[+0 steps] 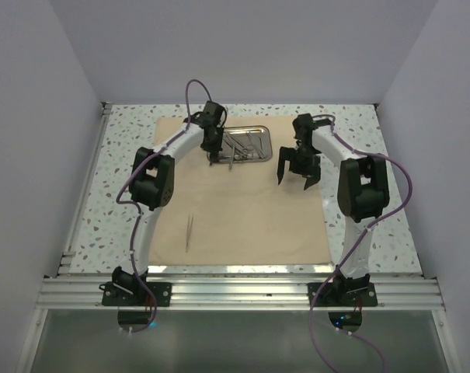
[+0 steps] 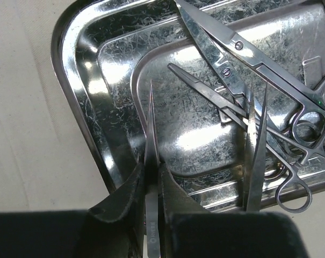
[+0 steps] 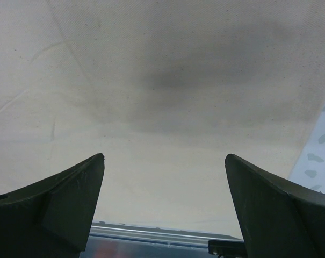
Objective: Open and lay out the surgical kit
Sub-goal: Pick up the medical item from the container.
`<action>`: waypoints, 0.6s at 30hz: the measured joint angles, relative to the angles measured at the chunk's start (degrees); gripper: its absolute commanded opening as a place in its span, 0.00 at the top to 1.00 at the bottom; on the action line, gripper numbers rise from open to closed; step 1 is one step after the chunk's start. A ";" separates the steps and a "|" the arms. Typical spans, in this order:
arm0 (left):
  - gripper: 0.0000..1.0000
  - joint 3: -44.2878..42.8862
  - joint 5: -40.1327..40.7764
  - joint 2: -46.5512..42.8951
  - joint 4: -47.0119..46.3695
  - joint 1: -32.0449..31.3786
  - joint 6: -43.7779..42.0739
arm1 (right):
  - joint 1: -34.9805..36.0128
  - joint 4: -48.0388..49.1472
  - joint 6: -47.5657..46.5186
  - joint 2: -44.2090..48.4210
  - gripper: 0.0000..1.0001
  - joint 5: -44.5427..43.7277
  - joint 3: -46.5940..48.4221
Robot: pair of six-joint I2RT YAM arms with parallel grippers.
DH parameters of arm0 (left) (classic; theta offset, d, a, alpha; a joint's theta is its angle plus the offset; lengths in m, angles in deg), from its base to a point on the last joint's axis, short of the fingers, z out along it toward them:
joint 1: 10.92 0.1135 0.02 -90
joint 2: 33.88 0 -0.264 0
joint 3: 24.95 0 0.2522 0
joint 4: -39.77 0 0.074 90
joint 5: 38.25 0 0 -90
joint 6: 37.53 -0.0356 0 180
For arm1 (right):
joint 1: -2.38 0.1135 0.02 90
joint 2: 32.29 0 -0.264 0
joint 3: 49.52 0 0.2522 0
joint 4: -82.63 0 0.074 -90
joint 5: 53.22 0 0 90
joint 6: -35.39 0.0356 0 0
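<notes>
The beige cloth wrap (image 1: 250, 217) lies spread flat on the table. At its far edge sits the shiny steel tray (image 1: 258, 134) (image 2: 71, 86), holding scissors (image 2: 232, 54), ring-handled forceps (image 2: 307, 123) and pointed tweezers (image 2: 257, 156). My left gripper (image 1: 214, 158) (image 2: 151, 163) is over the tray's near rim, shut on a thin pointed silver instrument (image 2: 151, 118) whose tip points into the tray. Another pair of tweezers (image 1: 189, 231) lies on the cloth at the near left. Right of the tray, my right gripper (image 1: 298, 176) (image 3: 165, 158) hangs open over bare cloth (image 3: 162, 80), holding nothing.
The speckled tabletop (image 1: 126, 155) (image 3: 318, 156) borders the cloth on all sides. An aluminium rail (image 1: 235, 291) runs along the near edge by the arm bases. White walls enclose the left, right and back.
</notes>
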 measured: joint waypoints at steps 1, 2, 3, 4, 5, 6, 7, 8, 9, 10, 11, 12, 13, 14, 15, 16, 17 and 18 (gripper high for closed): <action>1.00 -0.17 0.00 0.02 0.13 0.02 0.02 | -0.04 0.00 0.00 0.00 0.01 0.00 0.00; 1.00 -0.28 -0.02 0.02 0.26 0.04 0.02 | -0.04 0.00 0.00 0.00 0.02 0.02 0.00; 1.00 -0.52 -0.02 0.02 0.48 0.04 0.04 | -0.04 0.02 0.00 0.00 0.02 0.07 0.00; 1.00 -0.90 -0.02 0.04 0.92 0.04 0.04 | -0.07 0.02 0.00 0.00 0.02 0.09 0.00; 1.00 -1.25 -0.02 0.04 1.49 0.04 0.07 | -0.07 0.02 0.00 0.00 0.02 0.15 0.00; 1.00 -1.75 0.00 0.04 2.23 0.04 0.11 | -0.07 0.02 0.00 0.00 0.02 0.15 0.00; 1.00 -2.38 0.00 0.04 2.84 0.04 0.24 | -0.07 0.02 0.02 0.00 0.02 0.17 0.00; 1.00 -2.82 0.00 -0.02 3.26 0.04 0.31 | -0.04 0.00 0.00 0.00 0.02 0.17 0.00; 1.00 -2.97 0.00 -0.52 3.48 0.04 0.50 | -0.07 -0.02 0.02 0.00 0.02 0.17 0.07; 1.00 -2.93 0.02 -1.29 4.13 0.04 0.57 | -0.07 -0.07 0.04 0.00 0.02 0.17 0.20; 1.00 -2.62 0.04 -2.38 4.72 0.04 0.70 | -0.07 -0.31 0.07 -0.04 0.02 0.20 0.68; 1.00 -1.51 0.04 -4.17 4.55 0.04 0.96 | -0.07 -0.48 0.09 -0.15 0.02 0.24 1.40; 1.00 1.20 0.07 -6.91 3.82 0.04 1.33 | -0.07 -0.55 0.15 -0.28 0.02 0.33 2.40; 1.00 3.52 0.09 -9.35 4.20 0.04 1.62 | -0.07 -0.68 0.26 -0.52 0.02 0.59 3.72; 1.00 7.87 0.26 -13.31 3.21 -0.07 1.92 | -0.07 -0.68 0.48 -0.68 0.02 1.01 5.18; 1.00 12.09 0.44 -17.44 3.21 -0.24 2.21 | -0.07 -0.63 0.68 -0.76 0.01 1.44 6.45; 1.00 16.31 0.68 -21.44 3.19 -0.35 2.73 | -0.04 -0.72 0.87 -0.96 0.01 1.73 8.07; 1.00 20.48 0.92 -25.33 2.93 -0.59 3.32 | -0.04 -0.59 1.14 -1.07 0.02 1.95 9.68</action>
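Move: The left hand already holds tweezers at the tray's near left corner. The tweezers laid out on the cloth, where these seem to be headed, lie about 27 cm back, 5 cm left and 2 cm lower. The tray's middle is some 6 cm ahead and 8 cm to the right, the other tweezers level and 5 cm right. From the right hand the laid-out tweezers are about 12 cm back and 28 cm left, the tray's middle 20 cm ahead and 15 cm left. Keeping its pinch on the tweezers, the left hand first lifts them nearly straight up from the tray corner, then, still rising, swings back and a little left over the cloth towards the laid-out tweezers: about 9 cm up and 8 cm back, speeding up. The open right hand, empty, starts late, easing forward and up some 4 cm each towards the tray, its fingers tilting slightly forward. ##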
